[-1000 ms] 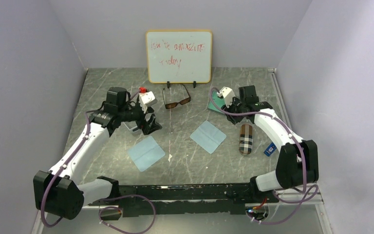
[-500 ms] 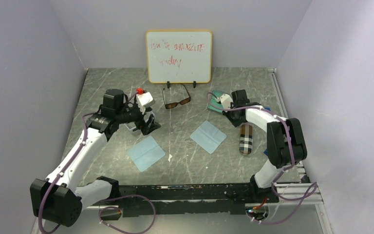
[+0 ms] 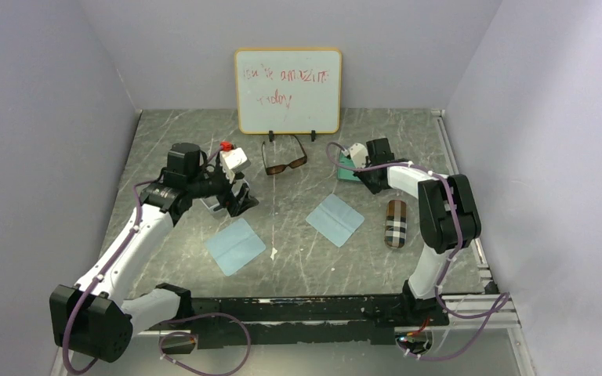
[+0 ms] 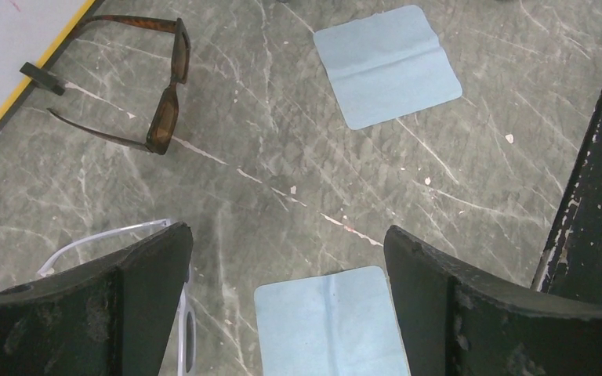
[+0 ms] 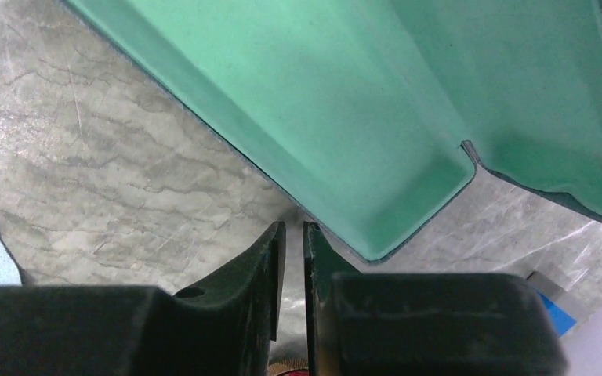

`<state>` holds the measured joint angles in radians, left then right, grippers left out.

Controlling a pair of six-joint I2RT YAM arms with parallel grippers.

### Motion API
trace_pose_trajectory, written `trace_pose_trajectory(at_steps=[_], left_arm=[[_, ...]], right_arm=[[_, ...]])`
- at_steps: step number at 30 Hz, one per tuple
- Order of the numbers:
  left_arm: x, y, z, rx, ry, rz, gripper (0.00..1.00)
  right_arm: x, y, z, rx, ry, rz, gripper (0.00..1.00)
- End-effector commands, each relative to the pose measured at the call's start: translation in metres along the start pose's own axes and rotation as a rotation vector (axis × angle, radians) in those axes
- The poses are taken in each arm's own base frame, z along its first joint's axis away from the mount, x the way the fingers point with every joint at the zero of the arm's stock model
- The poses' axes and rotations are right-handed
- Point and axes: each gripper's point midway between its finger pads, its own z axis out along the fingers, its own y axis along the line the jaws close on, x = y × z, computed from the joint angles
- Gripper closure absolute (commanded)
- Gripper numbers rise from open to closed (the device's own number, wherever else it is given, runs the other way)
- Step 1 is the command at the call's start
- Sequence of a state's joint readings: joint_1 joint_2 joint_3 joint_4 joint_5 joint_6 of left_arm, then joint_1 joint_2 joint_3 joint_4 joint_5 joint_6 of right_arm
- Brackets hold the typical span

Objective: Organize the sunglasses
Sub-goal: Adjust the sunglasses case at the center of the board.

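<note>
The brown sunglasses (image 3: 284, 163) (image 4: 165, 102) lie unfolded in front of the whiteboard. The white sunglasses (image 3: 213, 203) (image 4: 189, 335) lie on the table under my left gripper (image 3: 235, 197) (image 4: 284, 235), mostly hidden behind its left finger. That gripper hangs wide open above the table with nothing between its fingers. My right gripper (image 3: 360, 171) (image 5: 291, 225) is at the near corner of an open case with a green lining (image 3: 348, 165) (image 5: 345, 117). Its jaws stand almost together, and only bare table shows in the thin slit between them.
Two light-blue cloths (image 3: 235, 245) (image 3: 335, 219) lie in the middle of the table. A plaid case (image 3: 395, 222) lies shut at the right. The whiteboard (image 3: 288, 90) stands at the back. A dark rail (image 4: 596, 196) runs along the near edge.
The right arm has lowered its gripper at the green case's corner with its jaws narrowing. The left arm has barely moved.
</note>
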<state>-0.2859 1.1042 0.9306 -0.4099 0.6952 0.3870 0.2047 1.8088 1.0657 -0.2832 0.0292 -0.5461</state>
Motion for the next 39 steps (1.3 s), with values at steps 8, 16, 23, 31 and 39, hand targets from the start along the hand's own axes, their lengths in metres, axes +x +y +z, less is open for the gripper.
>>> trace_pose_trajectory(at_steps=[8, 16, 23, 31, 39], left_arm=[[-0.007, 0.0, -0.002, -0.007, -0.013, 0.011, 0.03], [-0.006, -0.002, -0.005, -0.012, -0.024, 0.026, 0.03], [-0.008, -0.002, -0.003, -0.009, -0.033, 0.023, 0.03], [-0.006, -0.001, -0.005, -0.019, -0.032, 0.027, 0.03], [-0.006, -0.002, -0.007, -0.034, -0.039, 0.033, 0.03]], right_arm=[[-0.025, 0.002, 0.005, -0.053, -0.036, -0.027, 0.79], [-0.004, -0.008, -0.043, -0.071, -0.055, -0.106, 0.64], [0.022, -0.056, -0.047, -0.066, -0.069, -0.16, 0.57], [0.027, -0.072, -0.019, -0.166, -0.145, -0.237, 0.45], [0.008, -0.065, -0.003, -0.228, -0.241, -0.245, 0.41]])
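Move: The green open sunglasses case lies right at the nearly shut right fingertips, its middle about 5 cm ahead and 4 cm to their left, its near edge against them close to the right corner. The plaid case is some 11 cm back and 5 cm right, the blue cloth about 10 cm back and 12 cm left, a blue box roughly 16 cm right and 2 cm ahead. From the left hand, the green case is about 17 cm ahead, 32 cm right and 20 cm below. Forward another 2 cm first, the right fingertips still pushing the case's near edge by its right corner; then the hand backs off and lifts clear by about 4 cm, swings right some 9 cm and sinks again beside that corner, easing forward and left at the end. Along the way the fingers open to a bit over half and the wrist turns counter-clockwise nearly 20 degrees. ##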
